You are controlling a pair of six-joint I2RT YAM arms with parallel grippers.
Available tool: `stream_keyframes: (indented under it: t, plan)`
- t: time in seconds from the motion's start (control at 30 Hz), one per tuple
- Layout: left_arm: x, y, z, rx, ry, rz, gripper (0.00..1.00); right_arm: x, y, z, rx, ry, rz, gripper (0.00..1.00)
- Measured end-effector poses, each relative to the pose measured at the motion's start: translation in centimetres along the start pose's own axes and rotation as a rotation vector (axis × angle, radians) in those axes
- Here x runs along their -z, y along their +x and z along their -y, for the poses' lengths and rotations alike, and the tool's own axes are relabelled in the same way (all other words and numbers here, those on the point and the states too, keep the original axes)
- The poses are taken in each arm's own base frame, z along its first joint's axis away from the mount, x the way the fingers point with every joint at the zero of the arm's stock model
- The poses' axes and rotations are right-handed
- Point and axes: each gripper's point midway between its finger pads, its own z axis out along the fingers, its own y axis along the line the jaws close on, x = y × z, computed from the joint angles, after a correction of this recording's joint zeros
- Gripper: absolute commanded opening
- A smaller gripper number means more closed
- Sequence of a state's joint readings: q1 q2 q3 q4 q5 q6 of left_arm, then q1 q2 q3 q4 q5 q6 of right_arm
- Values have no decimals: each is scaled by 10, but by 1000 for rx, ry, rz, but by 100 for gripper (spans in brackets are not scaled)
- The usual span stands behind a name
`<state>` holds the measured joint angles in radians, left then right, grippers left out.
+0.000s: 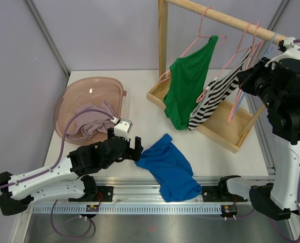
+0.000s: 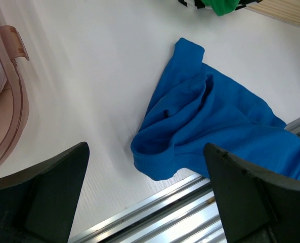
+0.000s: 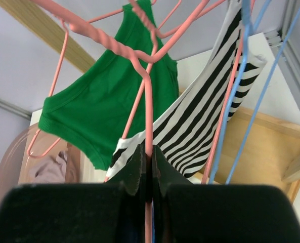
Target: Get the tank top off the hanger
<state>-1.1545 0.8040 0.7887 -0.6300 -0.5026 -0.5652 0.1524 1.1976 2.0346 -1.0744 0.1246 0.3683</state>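
Note:
A black-and-white striped tank top [image 1: 215,98] [image 3: 210,116] hangs from a pink wire hanger [image 1: 242,48] [image 3: 147,101] on the wooden rail [image 1: 230,20]. My right gripper [image 1: 247,76] [image 3: 148,152] is shut on the wire of an empty pink hanger, just right of the striped top. To its left a green tank top [image 1: 187,86] [image 3: 109,101] hangs on another pink hanger. A blue tank top [image 1: 170,169] [image 2: 210,121] lies crumpled on the table at the near edge. My left gripper [image 1: 134,149] [image 2: 145,149] stands wide open just above its left end, holding nothing.
A pink basin [image 1: 89,109] with mauve cloth inside sits at the left, behind my left arm. The rack's wooden base tray [image 1: 225,126] lies under the hanging tops. An empty blue hanger [image 3: 261,101] hangs right of the held one. A metal rail [image 2: 190,202] runs along the near edge.

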Motion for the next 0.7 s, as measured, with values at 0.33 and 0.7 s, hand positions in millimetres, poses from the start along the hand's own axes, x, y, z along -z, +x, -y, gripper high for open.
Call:
stream_keyframes:
  t: [0.33, 0.7]
  plan:
    - [1, 5, 9, 0, 57, -16, 99, -35, -6, 42, -77, 139, 15, 0]
    - [-5, 24, 58, -88, 196, -64, 99, -48, 17, 60, -147, 118, 8, 25]
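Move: The right hand, clamped on a shoulder wire of the empty pink hanger, has the stretch of wooden rod it takes the hanger to about 10 cm ahead, 5 cm right and 8 cm above. The blue hanger hangs roughly 8 cm ahead and 7 cm right; the striped top's middle is 9 cm ahead, 3 cm left and 17 cm lower. From the open left hand, the crumpled blue tank top lies some 19 cm right, 5 cm back and 18 cm below; the tub is about 28 cm ahead and 21 cm left. Still pinching the empty pink hanger by its wire, the right hand lowers it at the rod by about 5 cm while carrying it 5 cm right towards the blue hanger and nearly as far forward, easing back a centimetre at the end and turning slightly clockwise. After a short wait the left hand, fingers wide open and touching nothing, swings right and back some 6 cm towards the blue tank top, turning clockwise. ##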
